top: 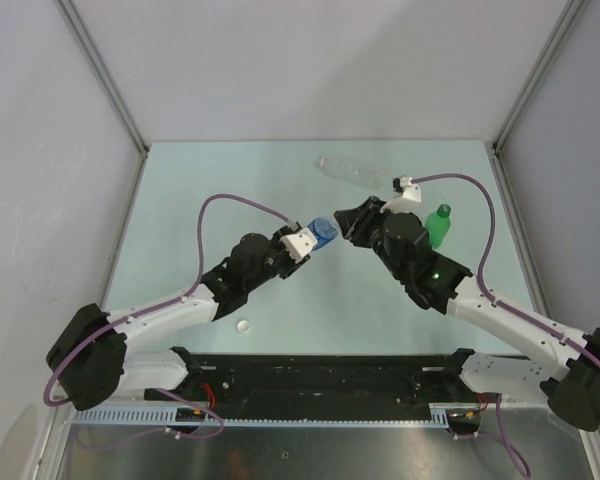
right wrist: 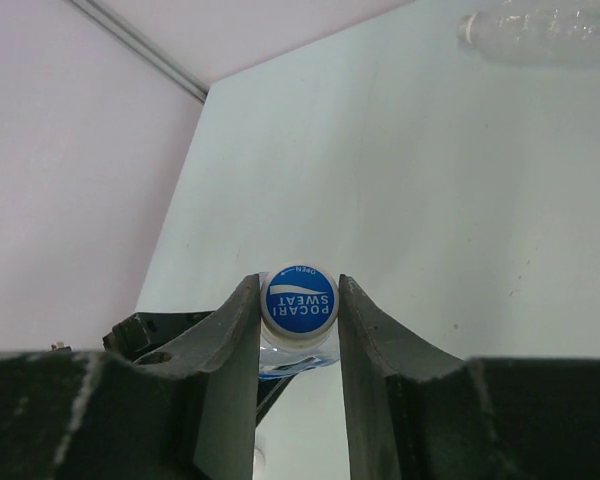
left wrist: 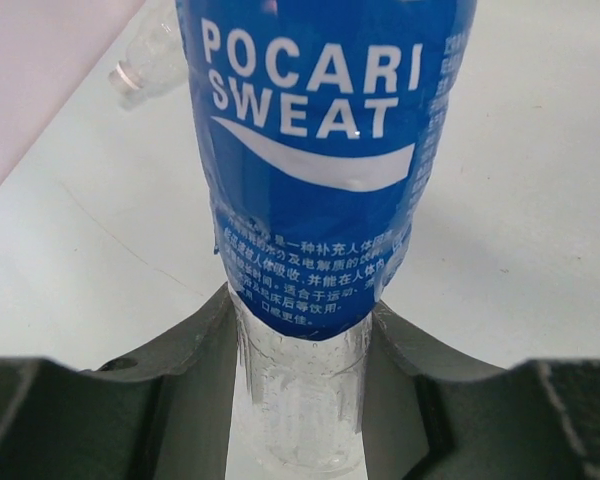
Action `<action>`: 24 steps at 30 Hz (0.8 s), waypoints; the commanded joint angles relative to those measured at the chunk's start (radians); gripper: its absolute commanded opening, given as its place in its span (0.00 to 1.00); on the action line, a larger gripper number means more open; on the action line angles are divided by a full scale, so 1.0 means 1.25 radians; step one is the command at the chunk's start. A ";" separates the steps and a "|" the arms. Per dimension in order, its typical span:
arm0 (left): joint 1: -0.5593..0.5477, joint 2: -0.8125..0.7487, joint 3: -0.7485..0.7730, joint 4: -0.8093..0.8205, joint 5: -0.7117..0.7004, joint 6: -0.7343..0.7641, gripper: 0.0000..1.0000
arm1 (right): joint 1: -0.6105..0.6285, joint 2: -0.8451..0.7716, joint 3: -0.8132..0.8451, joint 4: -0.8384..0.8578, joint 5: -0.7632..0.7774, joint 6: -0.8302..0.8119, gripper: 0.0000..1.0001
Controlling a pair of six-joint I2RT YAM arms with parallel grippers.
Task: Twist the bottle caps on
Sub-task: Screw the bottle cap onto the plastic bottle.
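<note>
The blue-labelled bottle is clamped at its clear lower end by my left gripper, held off the table at mid-table. Its white cap, with a blue printed top, sits at the bottle's mouth, and my right gripper is opening at the cap's sides. From above, the right gripper meets the bottle head-on. The green bottle stands upright beside the right arm. The clear unlabelled bottle lies on its side at the back. A loose white cap rests near the left arm.
Grey walls close in the table on the left, back and right. A black rail with cable tracks runs along the near edge between the arm bases. The lying clear bottle shows far off in the right wrist view.
</note>
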 commanded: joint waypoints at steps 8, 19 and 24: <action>-0.024 -0.063 0.011 0.208 -0.014 -0.055 0.00 | -0.015 -0.080 -0.015 -0.043 -0.098 -0.169 0.96; 0.006 -0.130 -0.020 0.205 0.150 -0.077 0.00 | -0.014 -0.304 -0.015 -0.136 -0.566 -0.644 0.99; 0.074 -0.188 -0.061 0.172 0.473 -0.029 0.00 | -0.014 -0.373 -0.034 -0.235 -0.653 -0.865 0.99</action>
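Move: The blue bottle's cap is already on and sits right between the right fingertips, with the bottle's middle about 9 cm below, 2 cm back and 2 cm left of that hand. From the left hand, which grips the bottle low down, the cap is roughly 12 cm up, 3 cm ahead and 4 cm right. The clear bottle lies some 22 cm ahead of the right hand, 6 cm right and 26 cm below; the green bottle stands about 3 cm ahead, 24 cm right and 18 cm lower. The right fingers spread from their pinch to fully open and let go of the cap, then the right hand draws back about 12 cm and rises some 7 cm, clear of the bottle, rolling, tipping its fingers up and swinging counter-clockwise on the way. Meanwhile the left hand keeps its grip and lifts the bottle about 9 cm, tilting some 15 to 20 degrees so its fingers come near level, and eases back a little towards the end. ##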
